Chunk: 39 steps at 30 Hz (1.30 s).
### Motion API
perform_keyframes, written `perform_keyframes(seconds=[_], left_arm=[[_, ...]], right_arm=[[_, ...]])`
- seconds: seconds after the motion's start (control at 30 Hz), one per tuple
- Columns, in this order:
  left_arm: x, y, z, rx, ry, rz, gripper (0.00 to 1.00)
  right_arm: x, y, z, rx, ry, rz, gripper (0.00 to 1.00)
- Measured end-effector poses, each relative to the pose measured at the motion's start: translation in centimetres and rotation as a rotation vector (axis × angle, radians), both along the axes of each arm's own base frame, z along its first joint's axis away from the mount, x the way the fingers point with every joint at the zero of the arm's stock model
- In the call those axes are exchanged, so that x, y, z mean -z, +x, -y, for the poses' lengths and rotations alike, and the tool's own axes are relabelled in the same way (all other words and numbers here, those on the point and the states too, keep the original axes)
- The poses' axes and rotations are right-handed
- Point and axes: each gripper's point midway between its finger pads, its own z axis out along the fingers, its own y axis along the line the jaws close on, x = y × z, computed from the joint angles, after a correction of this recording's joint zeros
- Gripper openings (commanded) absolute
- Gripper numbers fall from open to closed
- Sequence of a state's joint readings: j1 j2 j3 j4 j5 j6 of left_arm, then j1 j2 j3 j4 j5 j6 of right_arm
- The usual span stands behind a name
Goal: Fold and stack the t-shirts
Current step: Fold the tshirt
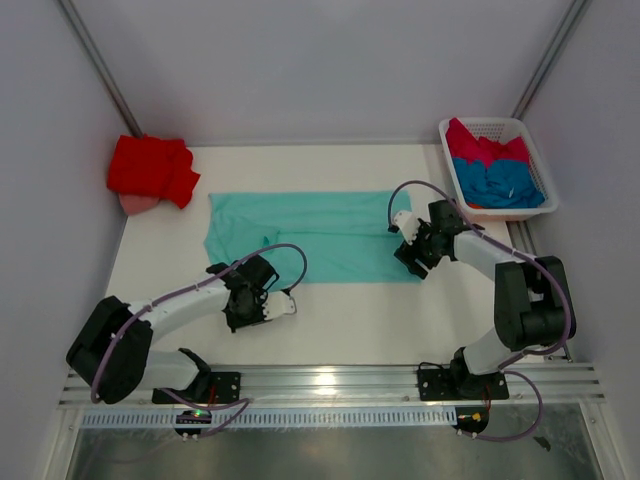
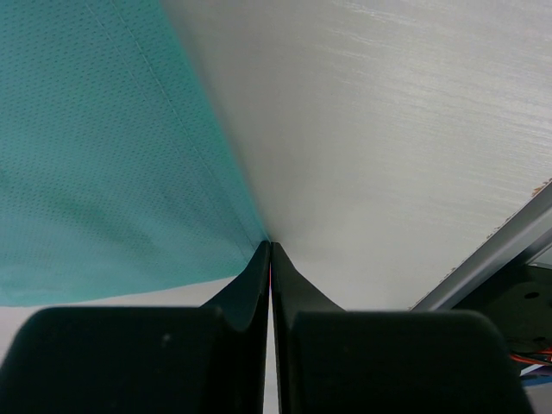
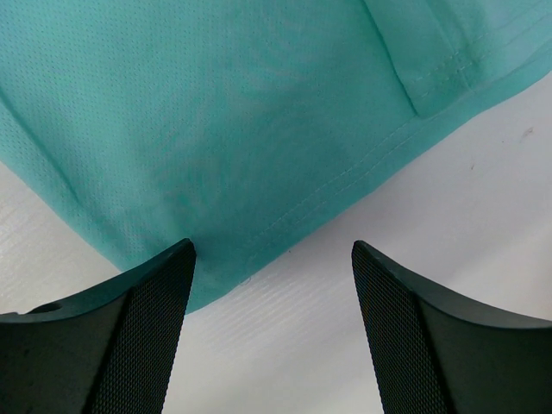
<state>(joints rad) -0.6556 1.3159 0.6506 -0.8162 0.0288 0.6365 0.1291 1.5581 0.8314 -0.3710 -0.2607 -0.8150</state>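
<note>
The mint-teal t-shirt (image 1: 310,235) lies spread flat in the middle of the table. My left gripper (image 1: 252,278) is at its near edge, towards the left. In the left wrist view its jaws (image 2: 271,246) are shut, and the teal cloth (image 2: 103,155) runs up into the tips. My right gripper (image 1: 408,262) hangs open over the shirt's near right corner (image 3: 241,121). One fingertip (image 3: 164,285) is over the hem, the other over bare table. A folded bright red t-shirt (image 1: 150,168) sits at the back left. Blue (image 1: 505,182) and crimson-pink (image 1: 480,148) t-shirts lie in the basket.
The white slatted basket (image 1: 480,124) stands at the back right, close behind my right arm. A pink piece (image 1: 135,203) shows under the red t-shirt. A metal rail (image 1: 330,380) runs along the near table edge, also in the left wrist view (image 2: 492,259). Walls enclose both sides.
</note>
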Motion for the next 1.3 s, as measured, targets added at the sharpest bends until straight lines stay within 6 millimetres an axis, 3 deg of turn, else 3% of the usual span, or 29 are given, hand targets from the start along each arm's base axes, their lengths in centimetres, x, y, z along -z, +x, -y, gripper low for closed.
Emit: perform_keyframes(seconds=[0.23, 0.63, 0.77, 1.0, 1.3], left_arm=[[0.1, 0.0, 0.0, 0.0, 0.005, -0.006, 0.0], [0.1, 0.2, 0.2, 0.0, 0.008, -0.011, 0.0], [0.1, 0.3, 0.2, 0.0, 0.009, -0.014, 0.0], [0.1, 0.4, 0.4, 0.0, 0.011, -0.017, 0.0], [0.1, 0.4, 0.4, 0.0, 0.008, -0.021, 0.0]], right_arm=[[-0.6, -0.4, 0.5, 0.0, -0.02, 0.006, 0.77], [-4.4, -3.2, 0.4, -0.056, 0.004, 0.022, 0.77], [-4.0, -4.5, 0.4, -0.092, 0.0, -0.015, 0.77], [-1.4, -7.3, 0.8, -0.133, -0.02, -0.096, 0.77], [-1.4, -6.9, 0.7, -0.147, -0.019, -0.084, 0.77]])
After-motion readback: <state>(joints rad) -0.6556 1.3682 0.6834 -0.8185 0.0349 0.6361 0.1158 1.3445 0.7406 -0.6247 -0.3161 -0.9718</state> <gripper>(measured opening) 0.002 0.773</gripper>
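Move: The folded shirt's near right corner lies about 4 cm back from the right hand's open fingers, 1 cm to its left and 2 cm below. From that hand, the shirt's far right corner is some 20 cm ahead and 2 cm left; the basket is about 25 cm ahead and 18 cm right. The busy hand's corner lies roughly 12 cm ahead of the left hand and 41 cm to its right. The shirt's near right corner is what the right hand works around: still open, it rises about 4 cm while drawing back over the corner, then sinks most of that again to hover just on the robot's side of it, some 7 cm back in all, turning slightly counter-clockwise. The left fingers, already shut, keep their pinch on the near left corner and stay in place. ##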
